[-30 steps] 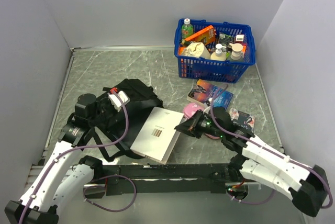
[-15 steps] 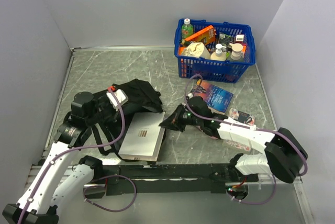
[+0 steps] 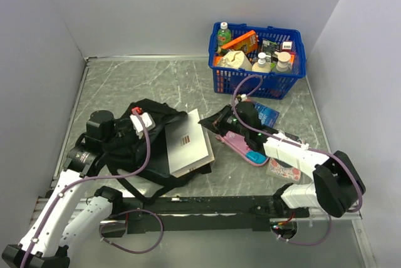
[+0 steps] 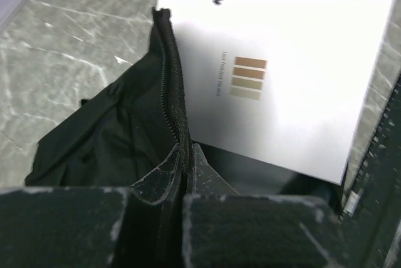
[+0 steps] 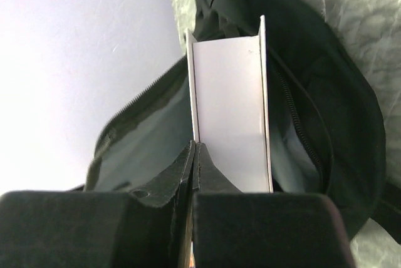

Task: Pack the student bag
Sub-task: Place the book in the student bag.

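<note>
The student bag (image 3: pixel 145 155) is a black backpack lying open at the left of the table. My left gripper (image 3: pixel 143 136) is shut on its zipper edge (image 4: pixel 170 86) and holds the mouth up. A white book (image 3: pixel 188 144) with brown bars on its cover stands tilted in the opening, part inside. My right gripper (image 3: pixel 202 119) is shut on the book's far edge. In the right wrist view the book (image 5: pixel 229 111) points into the greyish lining (image 5: pixel 147 136) of the bag, with the right gripper (image 5: pixel 196 150) pinching its near edge. The left gripper (image 4: pixel 185 158) pinches the zipper beside the book (image 4: pixel 288 86).
A blue basket (image 3: pixel 289 80) of groceries stands at the back right. A colourful book (image 3: pixel 266 114), a pink pencil case (image 3: pixel 241 149) and a small printed packet (image 3: pixel 283 170) lie on the table under and beside my right arm. Grey walls close in on three sides.
My right gripper has pushed the white book left into the bag's mouth, then swung it toward the back, tilting the book up. The pink pencil case is uncovered. The left gripper stays on the zipper edge.
</note>
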Action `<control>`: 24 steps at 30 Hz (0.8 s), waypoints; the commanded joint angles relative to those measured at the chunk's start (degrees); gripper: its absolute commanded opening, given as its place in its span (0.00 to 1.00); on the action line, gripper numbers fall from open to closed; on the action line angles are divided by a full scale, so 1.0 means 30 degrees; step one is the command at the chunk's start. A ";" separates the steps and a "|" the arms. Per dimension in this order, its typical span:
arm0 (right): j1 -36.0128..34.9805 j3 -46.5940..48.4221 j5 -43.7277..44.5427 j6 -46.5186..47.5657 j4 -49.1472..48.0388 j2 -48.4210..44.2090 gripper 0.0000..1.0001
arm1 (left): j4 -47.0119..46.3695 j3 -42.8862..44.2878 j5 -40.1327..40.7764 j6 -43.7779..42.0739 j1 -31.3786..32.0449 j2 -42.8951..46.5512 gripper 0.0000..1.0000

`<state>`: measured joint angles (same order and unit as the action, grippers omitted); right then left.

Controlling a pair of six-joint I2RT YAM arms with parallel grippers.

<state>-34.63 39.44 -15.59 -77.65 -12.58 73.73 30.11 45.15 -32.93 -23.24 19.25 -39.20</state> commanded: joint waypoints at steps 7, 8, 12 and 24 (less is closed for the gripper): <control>-0.2776 0.2758 0.5455 -0.1802 0.0353 0.2345 0.00 | 0.0451 0.1212 -0.2852 -0.0484 0.0265 -0.0263 0.01; -0.2956 0.2848 0.5984 -0.1919 0.0529 0.2491 0.00 | 0.0539 0.1211 -0.2910 -0.0513 0.0294 -0.0263 0.01; -0.3162 0.3783 0.6373 -0.0843 0.1201 0.2814 0.00 | 0.0599 0.1153 -0.2794 -0.0601 0.0323 -0.0205 0.01; -0.2548 0.1211 0.3090 0.5516 0.5918 0.1264 0.69 | 0.0101 0.0743 -0.2296 -0.0865 0.0323 -0.0087 0.01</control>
<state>-43.07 45.65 -3.51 -67.85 0.56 80.93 34.96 45.74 -37.26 -24.99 19.79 -40.60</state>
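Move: The white book leans in the bag's mouth, its middle about 8 cm back, 5 cm left and 5 cm below the right hand, whose shut fingers are by its right edge near the far corner. The black bag's middle is some 14 cm left, 8 cm back and 12 below, the pink pencil case roughly 16 cm right, 6 back and 16 below. From the left hand, gripping the mouth's zipped edge, the book's middle is about 11 cm right, 3 back and 10 below. Take the right gripper, still shut, about 4 cm left along the book's far right corner, dipping and coming up again; then open the fingers to roughly two-thirds and drop some 5 cm, easing back and right and rolling about 20 degrees so that they straddle the book's thickness. Keep the left pinch on the bag's edge and ease it back and down a couple of centimetres. ##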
